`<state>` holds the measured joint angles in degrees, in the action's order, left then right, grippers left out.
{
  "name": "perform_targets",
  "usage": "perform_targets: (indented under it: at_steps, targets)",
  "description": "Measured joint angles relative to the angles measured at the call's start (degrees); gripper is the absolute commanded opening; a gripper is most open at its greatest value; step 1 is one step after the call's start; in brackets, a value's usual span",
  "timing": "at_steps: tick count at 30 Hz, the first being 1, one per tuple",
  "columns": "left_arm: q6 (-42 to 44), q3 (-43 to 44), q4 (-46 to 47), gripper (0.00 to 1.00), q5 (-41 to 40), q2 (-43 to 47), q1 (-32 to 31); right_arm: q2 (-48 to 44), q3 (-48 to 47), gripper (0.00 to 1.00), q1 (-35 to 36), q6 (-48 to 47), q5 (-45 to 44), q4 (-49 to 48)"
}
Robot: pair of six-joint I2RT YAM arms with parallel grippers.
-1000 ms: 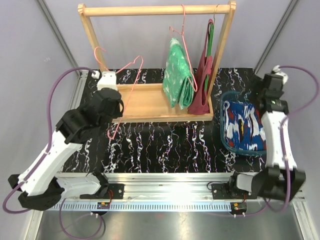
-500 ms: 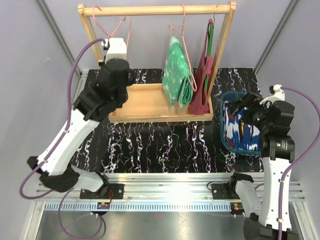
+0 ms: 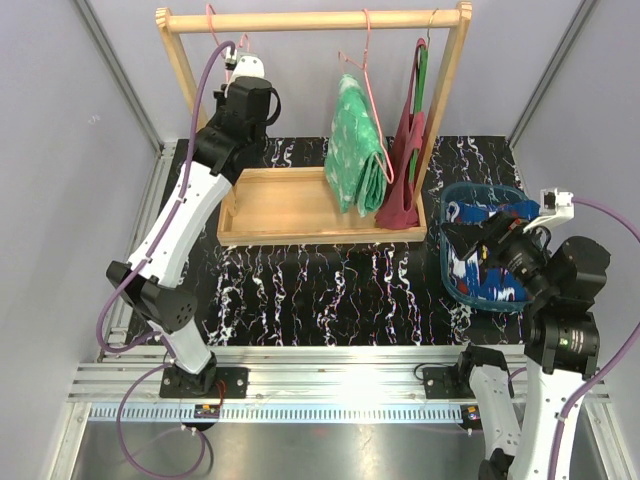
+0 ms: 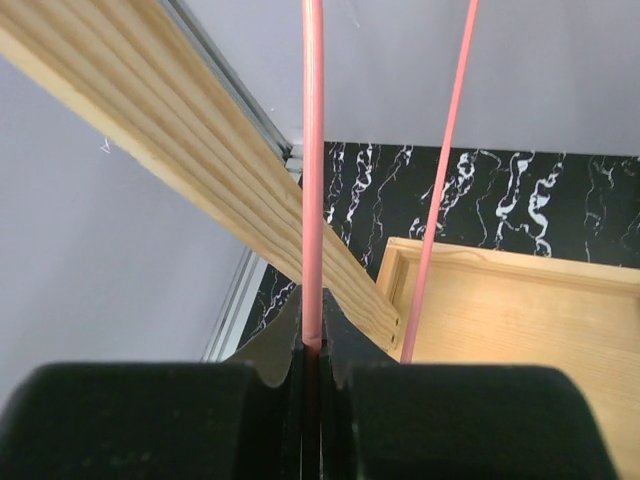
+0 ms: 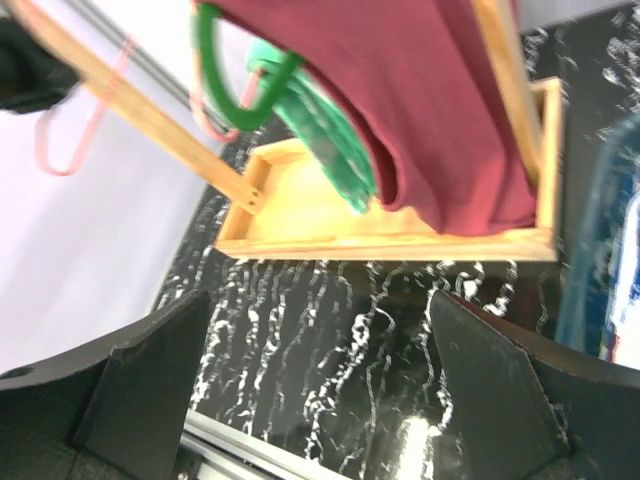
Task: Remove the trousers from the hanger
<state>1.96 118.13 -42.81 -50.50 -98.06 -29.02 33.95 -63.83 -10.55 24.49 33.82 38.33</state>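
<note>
The green trousers with white marbling (image 3: 358,150) hang folded over a pink hanger (image 3: 367,40) on the wooden rack's rail (image 3: 310,18); they also show in the right wrist view (image 5: 322,135). The dark blue patterned trousers (image 3: 492,272) lie in the blue basket (image 3: 447,212). My left gripper (image 3: 236,58) is up at the rail's left end, shut on the wire of an empty pink hanger (image 4: 313,200) whose hook is over the rail. My right gripper (image 3: 468,232) hovers open above the basket's left side, nothing between its fingers (image 5: 145,385).
A maroon tank top (image 3: 404,175) hangs on a green hanger (image 3: 421,75) at the rail's right end, against the green trousers. The rack stands on a wooden tray (image 3: 290,205). Grey walls close in on both sides.
My left arm has carried the empty pink hanger through the air back to the rail and slid it a little right. My right arm has drawn back and risen over the basket.
</note>
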Motion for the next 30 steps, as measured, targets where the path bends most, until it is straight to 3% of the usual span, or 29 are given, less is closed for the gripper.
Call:
perform_targets:
  at_steps: [4,7,8,12,17,19,30]
  targets:
    - [-0.31,0.39,-1.57,0.02,1.88,-1.11,0.96,-1.49,0.22,0.99,0.00,1.33,1.97,-1.31]
    - [-1.03,0.39,-2.40,0.30,3.30,-1.18,0.96,-1.46,0.22,0.99,0.00,1.42,2.36,-1.27]
    - [-1.79,0.39,-2.82,0.47,3.96,-1.14,0.96,-1.42,0.22,1.00,0.00,1.27,2.29,-1.18]
    - [-4.48,0.39,-4.85,0.72,7.15,-0.81,0.96,-0.98,0.07,1.00,0.02,0.81,1.60,-0.11]
    - [-11.19,1.09,-10.14,0.94,12.28,1.84,0.44,-0.61,-0.68,0.99,0.04,0.33,0.22,1.64]
    - [-14.19,0.00,-11.26,0.99,13.46,5.14,-0.83,-0.61,-0.90,0.99,0.04,0.28,0.17,1.86]
    - [-26.40,-11.52,-8.76,0.99,15.45,27.36,-18.34,-0.63,-1.51,0.99,0.04,0.68,0.31,2.23]
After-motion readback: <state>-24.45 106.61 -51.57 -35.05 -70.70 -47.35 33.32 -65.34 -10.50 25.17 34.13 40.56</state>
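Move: The spot on the wooden rod where the held pink hanger is to hang lies some 10 cm above the left hand, about 5 ahead and 2 left. The rack's left post stands roughly 5 cm ahead and 7 left; the green trousers hang about 22 cm to the right, 2 ahead and 10 lower. From the idle right hand that rod spot is about 28 cm ahead, 42 left and 14 up. Left hand lowers the hanger about 2 cm onto the rod, opens wide, then backs off 16 cm, rightward, rising. ##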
